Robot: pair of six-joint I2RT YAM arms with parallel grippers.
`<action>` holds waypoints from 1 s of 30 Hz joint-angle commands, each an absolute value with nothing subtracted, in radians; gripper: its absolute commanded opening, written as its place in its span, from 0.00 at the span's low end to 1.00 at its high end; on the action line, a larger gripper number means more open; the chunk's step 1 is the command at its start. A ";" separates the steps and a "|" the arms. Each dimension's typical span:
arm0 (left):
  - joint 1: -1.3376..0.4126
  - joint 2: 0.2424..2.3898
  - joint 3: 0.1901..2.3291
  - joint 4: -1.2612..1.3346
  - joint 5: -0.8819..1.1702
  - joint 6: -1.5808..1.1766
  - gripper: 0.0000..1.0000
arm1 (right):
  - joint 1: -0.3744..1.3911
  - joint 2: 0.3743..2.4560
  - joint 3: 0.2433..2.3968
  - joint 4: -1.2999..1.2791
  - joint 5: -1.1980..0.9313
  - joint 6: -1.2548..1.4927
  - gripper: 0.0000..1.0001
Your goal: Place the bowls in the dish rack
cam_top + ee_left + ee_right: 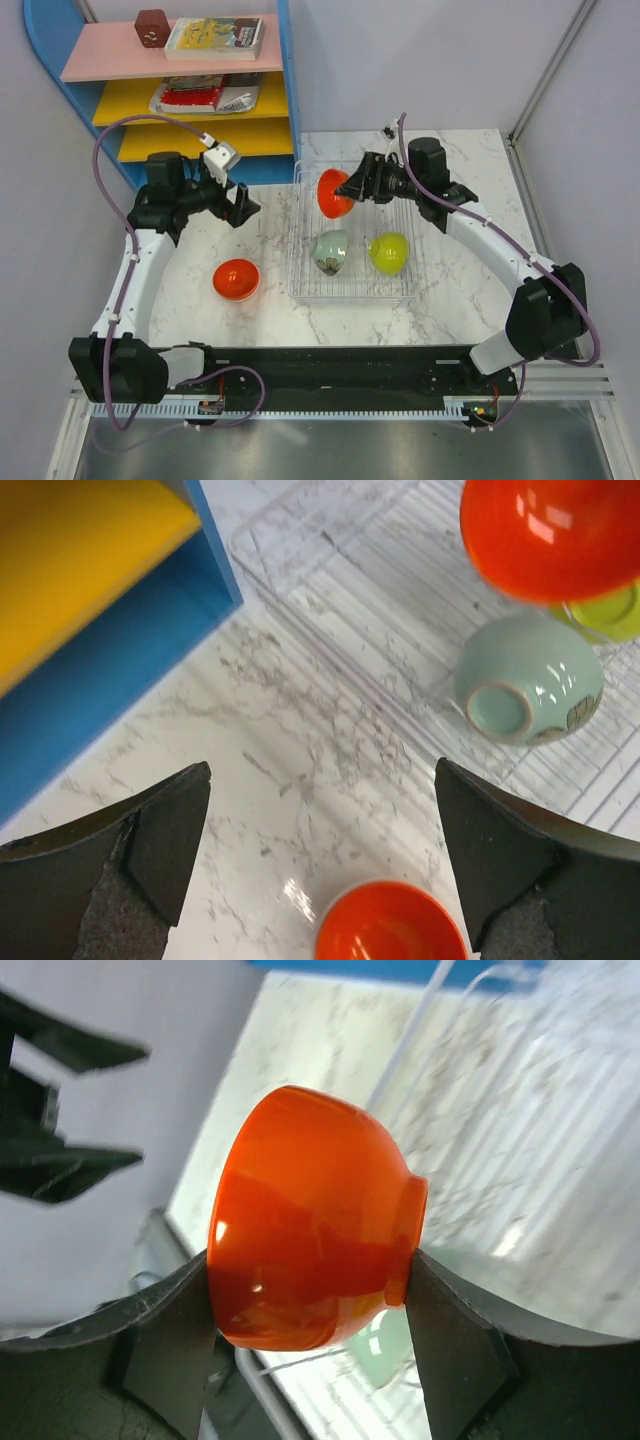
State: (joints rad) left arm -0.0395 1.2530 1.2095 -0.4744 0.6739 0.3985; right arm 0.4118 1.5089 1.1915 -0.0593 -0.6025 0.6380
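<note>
My right gripper (345,187) (310,1290) is shut on an orange bowl (333,194) (305,1245), pinching it between rim and foot. It holds the bowl on its side over the far left part of the dish rack (355,288) (400,600). Inside the rack a pale green bowl (329,251) (530,680) and a yellow-green bowl (388,253) (612,615) lie tipped on their sides. A second orange bowl (236,279) (392,927) stands upright on the marble table left of the rack. My left gripper (240,205) (320,850) hovers open and empty above the table, beyond that bowl.
A blue shelf unit (170,90) (120,640) with pink and yellow boards holding books and a brown box stands at the back left, close to my left gripper. White walls enclose the table at the back and right.
</note>
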 commanded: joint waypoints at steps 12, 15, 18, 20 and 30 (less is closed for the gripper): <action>0.179 1.163 0.842 -0.664 0.637 0.558 1.00 | 0.488 1.768 1.566 -0.480 0.267 0.051 0.00; 0.184 1.167 0.812 -0.696 0.652 0.610 1.00 | 0.518 1.822 1.600 -0.491 0.379 -0.023 0.00; 0.192 1.167 0.798 -0.729 0.655 0.661 1.00 | 0.558 1.865 1.612 -0.486 0.474 -0.075 0.00; 0.195 1.167 0.795 -0.753 0.652 0.699 0.98 | 0.581 1.884 1.617 -0.476 0.515 -0.093 0.00; 0.215 1.207 0.822 -0.857 0.638 0.816 0.75 | 0.637 2.034 1.681 -0.453 0.722 -0.210 0.00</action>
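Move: The right hand holds one red bowl; the open rear-right part of the dish rack lies about 11 cm ahead, 7 cm right and 19 cm below. The green bowl is some 4 cm back, 6 cm left of this hand, the yellow bowl 4 cm back, 9 cm right, both 18 cm below. From the left hand, the other red bowl lies about 10 cm back, 5 cm left, 23 cm below; the green bowl 3 cm back, 21 cm right. Still pinching its red bowl, the right hand lowers it some 12 cm towards the rack's rear-right part while going forward and right, swinging its fingers about 80 degrees from leftward to downward. The left hand drops fast, back and a little left towards the red bowl on the table, tips about 30 degrees farther down and starts closing its wide-open fingers; contact can't be seen. ##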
